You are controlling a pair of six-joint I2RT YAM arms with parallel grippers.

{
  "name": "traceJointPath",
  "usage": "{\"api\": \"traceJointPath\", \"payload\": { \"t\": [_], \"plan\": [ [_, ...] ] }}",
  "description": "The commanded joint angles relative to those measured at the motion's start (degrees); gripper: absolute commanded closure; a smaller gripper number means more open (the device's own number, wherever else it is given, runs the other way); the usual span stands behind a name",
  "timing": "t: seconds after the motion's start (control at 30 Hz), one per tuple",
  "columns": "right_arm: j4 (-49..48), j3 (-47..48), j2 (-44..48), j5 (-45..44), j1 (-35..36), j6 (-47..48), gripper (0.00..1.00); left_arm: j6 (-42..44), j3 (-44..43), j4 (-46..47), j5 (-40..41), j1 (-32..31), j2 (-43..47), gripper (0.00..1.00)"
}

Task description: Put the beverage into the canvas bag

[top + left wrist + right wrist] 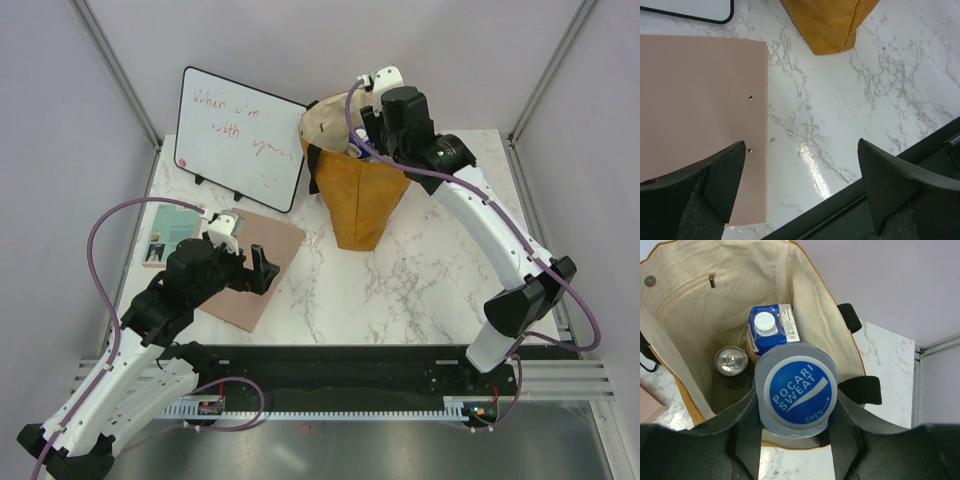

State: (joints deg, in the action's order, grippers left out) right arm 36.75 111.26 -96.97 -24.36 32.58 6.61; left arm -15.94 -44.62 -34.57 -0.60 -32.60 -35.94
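The beverage, a bottle with a blue Pocari Sweat cap, hangs upright over the near rim of the canvas bag's mouth, with my right gripper shut on its neck. The mustard-brown canvas bag stands upright at the back of the table, its cream lining wide open. Inside stand a silver can and a blue carton. In the top view my right gripper sits above the bag's opening. My left gripper stays open and empty above the marble, far from the bag.
A whiteboard with red writing leans at the back left. A pink board lies under my left gripper, with a teal box beside it. A black rail runs along the near edge. Black strap handles hang off the bag's rim.
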Motion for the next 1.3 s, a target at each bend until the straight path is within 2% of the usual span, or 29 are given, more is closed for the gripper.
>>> {"api": "traceJointPath", "payload": {
  "t": [0.0, 0.3, 0.57, 0.7, 0.87, 1.0, 1.27],
  "plan": [
    [-4.32, -0.87, 6.17, -1.92, -0.15, -1.25, 1.0, 2.15, -0.03, 2.31, -0.8, -0.1, 0.52, 0.0],
    [-4.41, -6.67, 5.3, 2.74, -1.73, -4.5, 1.0, 2.15, -0.03, 2.22, -0.63, -0.1, 0.44, 0.0],
    [-3.8, -2.28, 3.46, 3.88, -2.43, -4.33, 1.0, 2.15, 0.06, 2.22, -0.63, -0.1, 0.44, 0.0],
    [-4.58, -4.47, 2.58, 3.0, -3.57, -3.89, 1.0, 2.23, -0.03, 2.22, -0.54, -0.1, 0.52, 0.0],
    [-5.37, -8.87, 2.31, 11.86, -7.26, -6.17, 1.0, 2.15, 0.15, 2.31, -0.28, -0.1, 0.96, 0.0],
    [-4.5, -6.07, 0.91, 16.36, -9.81, -6.44, 1.0, 2.15, -0.03, 2.31, -0.72, -0.1, 0.44, 0.0],
    [1.56, 5.54, -5.15, 21.11, -10.69, -2.39, 1.0, 2.23, 0.06, 2.22, -0.28, -0.1, 0.7, 0.0]
  ]
}}
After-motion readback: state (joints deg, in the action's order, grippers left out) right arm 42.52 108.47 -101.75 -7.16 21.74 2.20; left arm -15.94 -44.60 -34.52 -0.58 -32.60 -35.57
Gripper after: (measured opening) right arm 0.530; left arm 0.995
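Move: The right hand grips the upright Pocari bottle over the near right part of the canvas bag's mouth; the bag's middle is about 2 cm ahead, 4 cm left and 20 cm down. Inside it, the milk carton stands about 5 cm ahead and 3 cm left, the can about 3 cm ahead and 9 cm left, both well below the hand. From the idle left hand, the bag lies roughly 26 cm ahead and 22 cm to the right, its middle some 6 cm lower. The right hand lowers the held Pocari bottle about 9 cm into the right side of the canvas bag, first easing back and right a little, then from halfway swinging farther right, to some 3 cm in all, and forward to end about 2 cm beyond where it began. The wrist tips the fingers some 15 degrees farther down as it sinks beside the carton, and the fingers keep their grip without opening. ##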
